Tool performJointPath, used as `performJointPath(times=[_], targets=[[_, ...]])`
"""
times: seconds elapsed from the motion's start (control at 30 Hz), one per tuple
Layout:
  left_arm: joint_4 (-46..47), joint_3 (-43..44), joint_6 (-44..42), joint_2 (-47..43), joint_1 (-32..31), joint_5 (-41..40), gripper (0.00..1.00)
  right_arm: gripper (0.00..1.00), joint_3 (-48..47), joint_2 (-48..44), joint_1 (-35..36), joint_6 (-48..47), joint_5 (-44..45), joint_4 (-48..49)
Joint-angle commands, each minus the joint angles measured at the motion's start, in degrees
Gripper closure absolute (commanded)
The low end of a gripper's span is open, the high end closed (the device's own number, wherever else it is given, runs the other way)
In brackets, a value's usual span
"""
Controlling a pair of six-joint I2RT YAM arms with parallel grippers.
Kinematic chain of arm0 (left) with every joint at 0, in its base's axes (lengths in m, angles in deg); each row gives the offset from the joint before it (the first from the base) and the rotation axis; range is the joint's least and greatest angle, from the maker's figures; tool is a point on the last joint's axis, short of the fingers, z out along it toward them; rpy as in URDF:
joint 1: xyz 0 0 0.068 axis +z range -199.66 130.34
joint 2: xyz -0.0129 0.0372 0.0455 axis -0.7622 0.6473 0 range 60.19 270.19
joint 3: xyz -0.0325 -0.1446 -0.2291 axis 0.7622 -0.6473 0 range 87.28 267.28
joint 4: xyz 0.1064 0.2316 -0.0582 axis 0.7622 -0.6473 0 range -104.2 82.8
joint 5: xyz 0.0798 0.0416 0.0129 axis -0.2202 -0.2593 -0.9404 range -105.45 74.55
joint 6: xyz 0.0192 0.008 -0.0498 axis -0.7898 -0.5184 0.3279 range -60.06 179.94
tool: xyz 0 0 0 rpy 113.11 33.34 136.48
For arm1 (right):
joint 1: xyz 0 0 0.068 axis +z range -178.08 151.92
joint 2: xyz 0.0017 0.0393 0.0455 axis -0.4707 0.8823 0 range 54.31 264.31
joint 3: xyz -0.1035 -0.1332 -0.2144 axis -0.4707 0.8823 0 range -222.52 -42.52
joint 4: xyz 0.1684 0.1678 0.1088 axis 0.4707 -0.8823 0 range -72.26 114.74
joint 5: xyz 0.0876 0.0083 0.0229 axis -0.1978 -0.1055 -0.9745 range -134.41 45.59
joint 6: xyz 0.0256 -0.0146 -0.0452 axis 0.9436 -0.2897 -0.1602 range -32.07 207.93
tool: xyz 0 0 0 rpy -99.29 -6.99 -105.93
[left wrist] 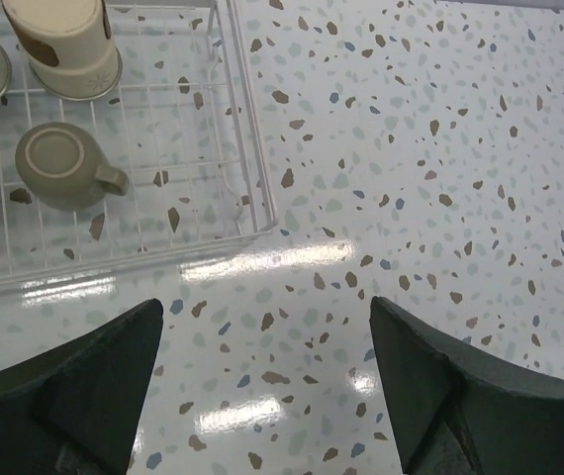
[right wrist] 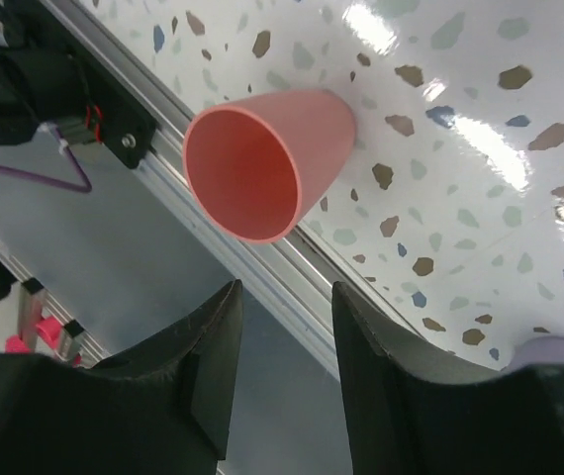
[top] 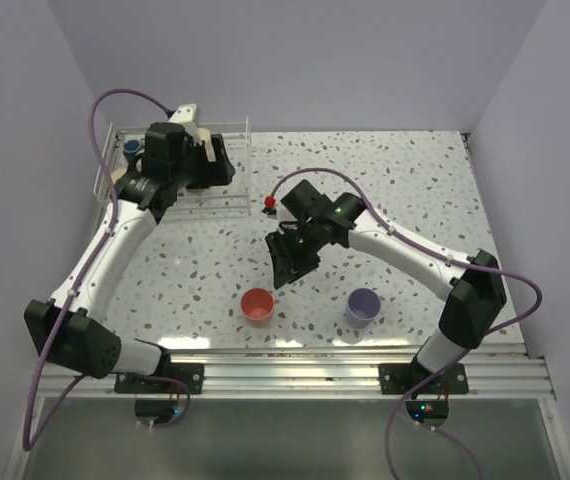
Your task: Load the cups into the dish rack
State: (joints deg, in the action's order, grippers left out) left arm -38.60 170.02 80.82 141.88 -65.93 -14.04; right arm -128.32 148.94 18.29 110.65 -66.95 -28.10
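Observation:
The white wire dish rack [top: 248, 150] stands at the back left. It holds an olive handled cup [left wrist: 59, 163] upside down, a beige brown-spotted cup [left wrist: 64, 45], and a blue cup [top: 133, 147] at its far left corner. My left gripper [top: 210, 160] hovers at the rack's right side and is open [left wrist: 265, 307] over bare table beside the rack's rim [left wrist: 252, 119]. A red cup [top: 257, 305] stands upright near the front edge. My right gripper [top: 290, 260] hangs above and just behind the red cup [right wrist: 262, 163], partly open [right wrist: 285, 289] and empty. A lavender cup [top: 363, 307] stands to its right.
A small red object [top: 268, 203] on my right arm's purple cable shows near the rack's front right corner. An aluminium rail [top: 295, 365] runs along the table's near edge, close behind the red cup in the right wrist view. The lavender cup's rim [right wrist: 549, 346] shows beside my right finger.

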Motion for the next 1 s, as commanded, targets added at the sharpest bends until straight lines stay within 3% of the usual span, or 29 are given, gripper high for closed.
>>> performJointPath(times=[0.0, 0.4, 0.73, 0.9, 0.93, 0.97], targets=[[1.8, -2.8, 2.5, -6.6, -0.3, -0.6, 0.12, 0.55, 2.4, 0.8, 2.3, -1.9, 2.9, -0.9], [-0.5, -11.4, 5.7, -17.7, -0.3, -1.2, 0.13, 0.59, 4.4, 4.9, 5.9, 2.1, 3.0, 4.7], [-1.2, -11.7, 5.5, -19.0, -0.3, -1.2, 0.13, 0.60, 3.3, 8.2, 6.4, 4.0, 2.5, 7.0], [-1.2, -11.5, 5.2, -18.2, -0.4, -1.2, 0.13, 0.68, 1.8, 10.4, 7.3, 3.9, 5.2, 5.6], [-1.2, -11.3, 5.0, -18.1, -0.3, -1.2, 0.13, 0.72, 0.9, 11.2, 7.5, 3.7, 6.0, 5.1], [-1.2, -11.1, 5.0, -18.0, -0.4, -2.5, 0.13, 0.83, 0.4, 11.5, 7.7, 3.4, 7.1, 3.5]])
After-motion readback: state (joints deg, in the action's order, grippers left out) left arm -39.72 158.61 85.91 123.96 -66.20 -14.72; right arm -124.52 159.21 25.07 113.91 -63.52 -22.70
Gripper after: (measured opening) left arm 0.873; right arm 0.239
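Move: The red cup stands upright some 6 cm to the right hand's left and 4 cm back, its middle about 13 cm below. The purple cup, the only other one left on the open table, is roughly 18 cm to the right hand's right, 5 cm back and 13 cm below. From the left hand, up over the rack's near edge, the red cup lies about 25 cm back, 10 cm right and 23 cm below. The right hand sinks about 8 cm to the red cup, first drawing back some 3 cm and then easing 2 to 3 cm left as it goes down, its half-open fingers narrowing late to about half their gap, around the right side of the rim, one inside the cup and one outside. Meanwhile the left hand, empty and still wide open, backs off about 7 cm from the rack and rises slightly, then waits. ##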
